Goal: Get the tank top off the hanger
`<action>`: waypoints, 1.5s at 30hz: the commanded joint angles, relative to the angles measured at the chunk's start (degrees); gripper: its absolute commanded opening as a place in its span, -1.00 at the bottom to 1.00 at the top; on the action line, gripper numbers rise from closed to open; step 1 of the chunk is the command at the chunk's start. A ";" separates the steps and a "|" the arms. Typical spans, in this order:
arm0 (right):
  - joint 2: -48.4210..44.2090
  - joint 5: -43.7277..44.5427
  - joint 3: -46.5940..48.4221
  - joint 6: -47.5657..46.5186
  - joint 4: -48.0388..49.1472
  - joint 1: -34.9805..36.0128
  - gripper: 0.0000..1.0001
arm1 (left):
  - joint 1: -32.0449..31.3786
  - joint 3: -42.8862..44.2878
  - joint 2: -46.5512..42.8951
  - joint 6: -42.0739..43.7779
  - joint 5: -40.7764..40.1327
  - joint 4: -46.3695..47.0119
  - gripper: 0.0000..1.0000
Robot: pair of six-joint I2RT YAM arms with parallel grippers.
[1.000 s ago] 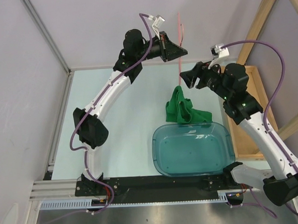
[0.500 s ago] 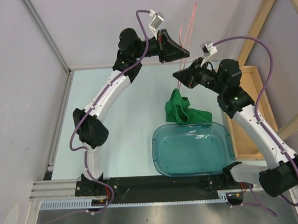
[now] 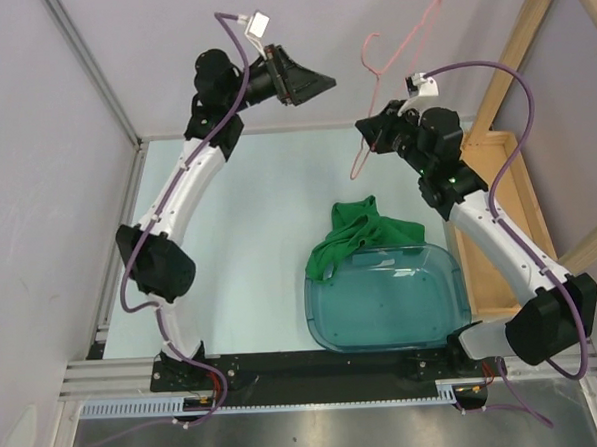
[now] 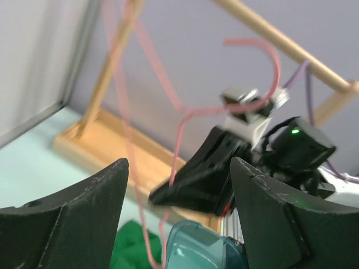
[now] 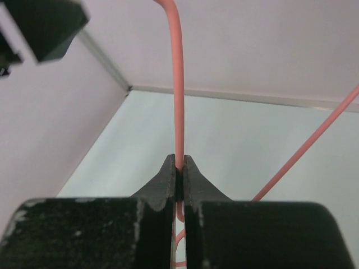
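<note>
The pink wire hanger (image 3: 367, 158) hangs bare in the air at the back of the table, and my right gripper (image 3: 368, 132) is shut on its wire. In the right wrist view the jaws (image 5: 178, 161) pinch the hanger (image 5: 178, 84) tightly. The green tank top (image 3: 363, 234) lies crumpled on the table, off the hanger, its front edge draped over the tub's rim. My left gripper (image 3: 316, 82) is raised at the back left, open and empty, well clear of the hanger. Its view (image 4: 178, 168) shows the hanger (image 4: 180, 126) and the tank top (image 4: 132, 246) beyond the spread fingers.
A translucent teal tub (image 3: 384, 319) stands at the near middle of the table. A wooden tray frame (image 3: 496, 168) and slanted wooden posts (image 3: 529, 31) stand at the right. Grey walls enclose the left and back.
The right gripper shut on the hanger and held it. The left gripper opened, let the hanger go and drew back to the left. The tank top dropped off onto the table and tub rim.
</note>
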 commanded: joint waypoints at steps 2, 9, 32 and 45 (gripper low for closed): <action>-1.03 18.95 5.01 1.63 2.10 2.06 -1.00 | 0.78 -11.77 -13.99 6.69 -6.09 -7.43 0.57; -6.56 36.86 5.11 7.07 -5.00 3.03 -1.00 | 0.35 -35.12 -30.50 10.83 -7.95 -8.86 0.57; -15.63 69.75 9.66 31.51 -19.61 -1.45 -1.00 | -7.92 -55.47 -47.50 17.60 -17.52 -20.19 0.57; -13.51 77.14 18.99 39.59 -31.56 -2.42 -1.00 | -7.92 -56.70 -48.55 17.95 -17.79 -21.60 0.57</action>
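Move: My right hand already pinches the bare hanger; the middle of the rack's bar lies roughly 38 cm to its right, 12 cm back and 18 cm higher. The wooden tray stands about 28 cm right, 12 cm back and 36 cm below; the tank top is level sideways, 12 cm back, 36 cm below. From my empty left hand the tank top is some 13 cm back, 5 cm right and 45 cm down, the bin 26 cm back, 9 cm right. I carry the hanger with my right hand about 24 cm to the right, rising and drawing back a little as well, towards the rack, while the wrist swings clockwise some 70 degrees and rolls, its pinch on the wire kept shut. Meanwhile my left hand, fingers still wide open, draws back and sinks about 15 cm each way and drifts left, fingertips dipping, then almost stops. ##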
